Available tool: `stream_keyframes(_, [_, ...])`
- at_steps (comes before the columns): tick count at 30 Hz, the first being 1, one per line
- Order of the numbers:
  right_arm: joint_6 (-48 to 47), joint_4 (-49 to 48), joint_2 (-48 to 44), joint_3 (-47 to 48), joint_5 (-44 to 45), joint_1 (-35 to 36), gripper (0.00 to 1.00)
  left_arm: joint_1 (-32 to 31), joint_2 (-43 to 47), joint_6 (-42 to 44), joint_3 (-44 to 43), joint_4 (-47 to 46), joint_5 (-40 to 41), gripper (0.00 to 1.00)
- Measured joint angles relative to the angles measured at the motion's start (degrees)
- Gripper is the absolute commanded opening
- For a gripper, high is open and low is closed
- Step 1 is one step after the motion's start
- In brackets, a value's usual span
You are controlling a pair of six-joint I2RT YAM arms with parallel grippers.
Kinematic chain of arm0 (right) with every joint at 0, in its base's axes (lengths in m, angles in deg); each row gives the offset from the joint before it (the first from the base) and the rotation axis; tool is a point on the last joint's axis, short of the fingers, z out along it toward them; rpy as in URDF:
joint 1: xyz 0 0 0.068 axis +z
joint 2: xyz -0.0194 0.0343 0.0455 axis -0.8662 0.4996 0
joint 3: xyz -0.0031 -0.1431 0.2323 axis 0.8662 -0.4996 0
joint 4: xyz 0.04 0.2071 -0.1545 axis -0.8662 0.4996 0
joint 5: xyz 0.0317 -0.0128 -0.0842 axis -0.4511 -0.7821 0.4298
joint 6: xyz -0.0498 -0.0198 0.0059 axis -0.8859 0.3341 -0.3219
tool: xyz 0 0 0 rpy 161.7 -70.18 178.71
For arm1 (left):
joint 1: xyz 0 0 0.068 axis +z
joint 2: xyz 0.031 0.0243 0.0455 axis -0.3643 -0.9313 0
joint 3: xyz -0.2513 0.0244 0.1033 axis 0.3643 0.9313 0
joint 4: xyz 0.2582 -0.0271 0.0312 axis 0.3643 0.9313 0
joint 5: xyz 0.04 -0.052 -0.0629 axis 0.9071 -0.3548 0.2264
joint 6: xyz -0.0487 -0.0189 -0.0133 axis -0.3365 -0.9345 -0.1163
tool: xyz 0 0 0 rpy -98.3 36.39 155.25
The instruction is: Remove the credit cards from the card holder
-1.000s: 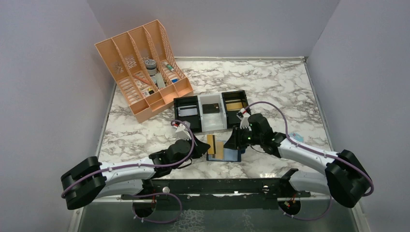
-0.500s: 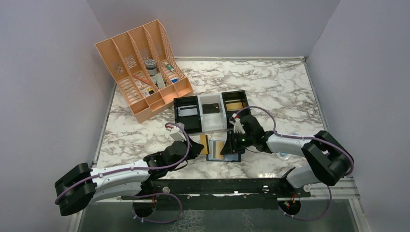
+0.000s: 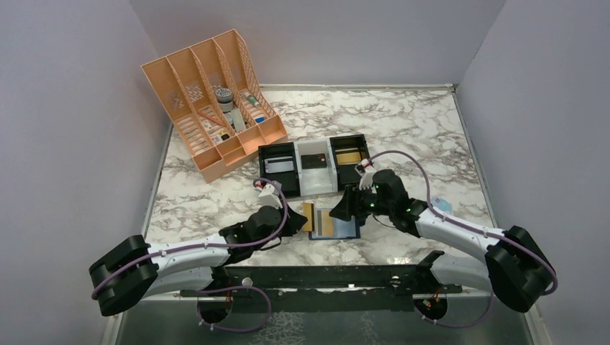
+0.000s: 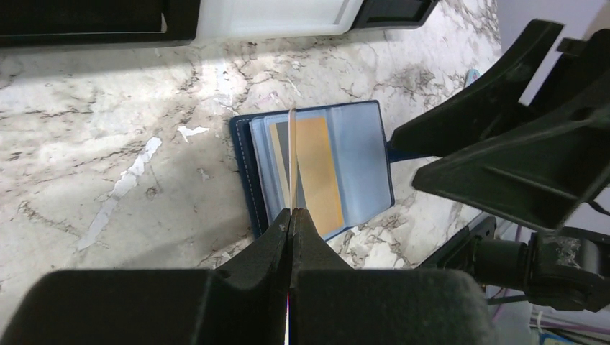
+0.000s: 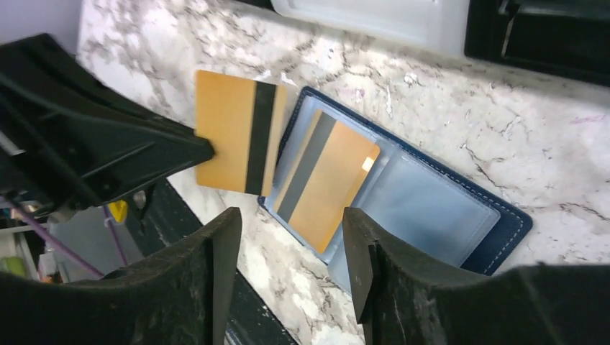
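The card holder (image 3: 345, 229) lies open on the marble, dark navy with blue-grey pockets (image 5: 439, 205). A gold-tan credit card (image 5: 327, 180) with a dark stripe sticks out of its left pocket. A second gold credit card (image 5: 234, 133) is clear of the holder on its left, and my left gripper (image 4: 291, 213) is shut on that card's edge, which appears edge-on in the left wrist view (image 4: 292, 162). My right gripper (image 5: 291, 219) hovers open above the holder's right side with nothing between its fingers (image 5: 223, 251). From above, the left gripper (image 3: 298, 218) and right gripper (image 3: 344, 208) flank the holder.
A row of black and white box trays (image 3: 313, 167) with cards in them stands just behind the holder. An orange slotted file rack (image 3: 212, 100) sits at the back left. The black mounting rail (image 3: 324, 277) runs along the near edge. A small light-blue item (image 3: 441, 205) lies right.
My right gripper has opened wider and lifted back off the card holder. My left gripper still holds the gold card beside the holder's left edge, shifted only slightly.
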Motion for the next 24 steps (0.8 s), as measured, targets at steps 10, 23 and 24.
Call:
stream_keyframes(10, [3.52,-7.69,-7.23,-4.66,-7.98,-10.21,0.71,10.34,-0.66,1.11,0.02,-7.1,-15.13,0.0])
stream_keyframes(23, [16.61,-35.04,-2.56,-13.2,-23.91,-12.52,0.71,14.08,3.65,-0.72,0.85,-13.46,-29.35,0.0])
stream_keyframes(24, [17.18,-36.06,-2.27,-13.05,-24.35,-12.52,0.71,14.08,3.65,-1.25,0.85,-13.55,-29.92,0.0])
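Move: The orange card is already in the left gripper's shut fingers, its middle some 2 cm to their right and 1 cm ahead. The right gripper waits about 9 cm to the left gripper's right, 1 cm farther out. From the right gripper the held card lies some 7 cm left, level fore and aft, about 2 cm higher; the open card holder is 3 cm back, straight below by about 5 cm; the white tray is 13 cm ahead, 5 cm left, 4 cm lower. Keep the card pinched and raise the left gripper about 7 cm above the card holder, easing slightly right and swinging the fingers up and clockwise towards the right gripper. Raise the right gripper some 6 cm too, dipping out forward-right and back, open its fingers wider, and tip them up nearly 30 degrees until they point almost level at the card, without touching it. ##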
